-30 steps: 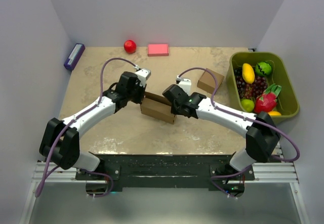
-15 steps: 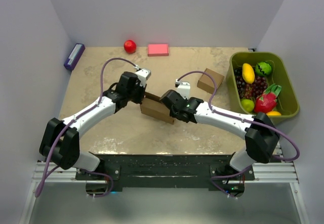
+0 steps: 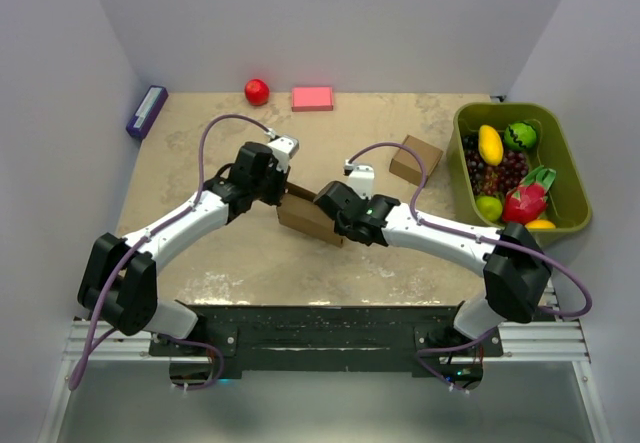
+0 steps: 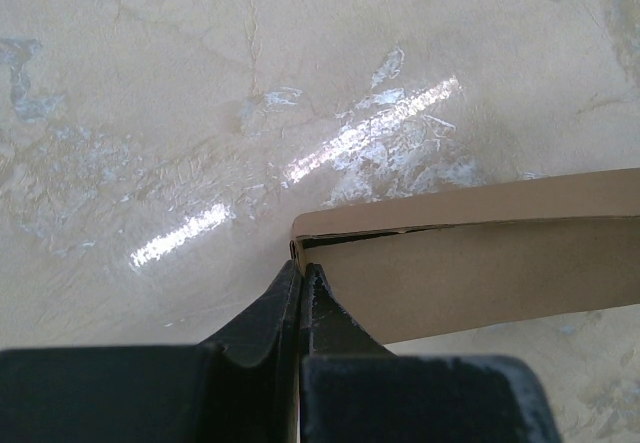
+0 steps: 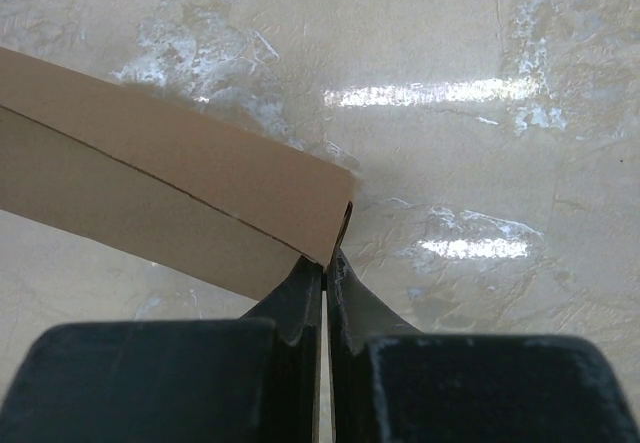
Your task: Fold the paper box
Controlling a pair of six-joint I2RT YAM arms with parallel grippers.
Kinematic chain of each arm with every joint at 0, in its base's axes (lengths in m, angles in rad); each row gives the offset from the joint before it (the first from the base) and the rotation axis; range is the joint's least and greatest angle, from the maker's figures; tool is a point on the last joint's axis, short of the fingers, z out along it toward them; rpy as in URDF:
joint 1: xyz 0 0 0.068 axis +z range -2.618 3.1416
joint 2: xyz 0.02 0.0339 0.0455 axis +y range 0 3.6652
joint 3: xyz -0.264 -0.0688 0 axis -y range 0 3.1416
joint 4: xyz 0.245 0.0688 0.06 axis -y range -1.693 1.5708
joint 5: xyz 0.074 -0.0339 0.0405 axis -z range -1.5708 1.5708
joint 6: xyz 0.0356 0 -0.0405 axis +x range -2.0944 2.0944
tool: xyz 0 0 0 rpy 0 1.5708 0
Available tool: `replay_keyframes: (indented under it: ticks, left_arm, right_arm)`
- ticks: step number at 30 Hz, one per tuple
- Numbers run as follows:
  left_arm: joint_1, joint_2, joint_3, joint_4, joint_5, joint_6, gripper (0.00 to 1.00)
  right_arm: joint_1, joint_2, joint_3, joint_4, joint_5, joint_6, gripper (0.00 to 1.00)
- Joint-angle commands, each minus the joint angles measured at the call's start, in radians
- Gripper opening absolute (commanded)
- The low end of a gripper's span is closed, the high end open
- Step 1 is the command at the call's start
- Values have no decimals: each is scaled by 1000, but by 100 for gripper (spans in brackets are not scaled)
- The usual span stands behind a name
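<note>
The paper box is a low oblong brown cardboard box lying mid-table between the two arms. My left gripper is at its left end and my right gripper at its right end. In the left wrist view the jaws are shut, and the left gripper touches the end corner of the paper box, where a dark slit shows under a flap. The right wrist view shows my right gripper shut too, its tips against the end edge of the paper box. I see no cardboard between either pair of fingers.
A smaller squarish cardboard box sits to the right rear. A green bin of toy fruit stands along the right edge. At the back lie a red ball, a pink block and a purple object.
My right arm has moved only very slightly, and the box has hardly shifted. The left arm has not moved.
</note>
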Motion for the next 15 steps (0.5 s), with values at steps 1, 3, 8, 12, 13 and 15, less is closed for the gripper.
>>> replay_keyframes:
  ticks: [1, 3, 8, 12, 13, 15]
  left_arm:
    - [-39, -7, -8, -3, 117, -16, 0]
    - [-37, -7, -10, -2, 118, -16, 0]
    - [-39, -9, -10, -2, 120, -17, 0]
    - [-39, -12, -11, 0, 122, -22, 0]
    - [-37, -12, -11, 0, 122, -22, 0]
    - [-37, -13, -10, 0, 122, -25, 0]
  right_arm:
    - [21, 25, 18, 4, -78, 23, 10]
    - [20, 17, 33, -10, -75, 14, 16]
    - [21, -9, 55, -39, -52, 2, 33]
    - [21, -15, 68, -70, -40, 3, 42]
    - [20, -16, 70, -73, -37, 8, 45]
    - [21, -27, 65, -84, -34, 10, 48]
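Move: Both hands already pinch the nearly folded paper box by its ends. Its middle lies about 6 cm right, 3 cm back and 3 cm below the left hand, and about 6 cm left, 3 cm ahead and 2 cm below the right hand. A small carton stands some 17 cm to the right hand's right and 18 cm ahead, and the pink block about 7 cm right and 25 cm ahead of the left hand. The right fingers let go of the box's right-end corner, opening to a little under half as the hand backs off about 1.5 cm with hardly any tilt. The left hand keeps its pinch on the left end and, starting gently, drags the box about 1.5 cm to the right and somewhat back towards the right hand, turning slightly clockwise. ##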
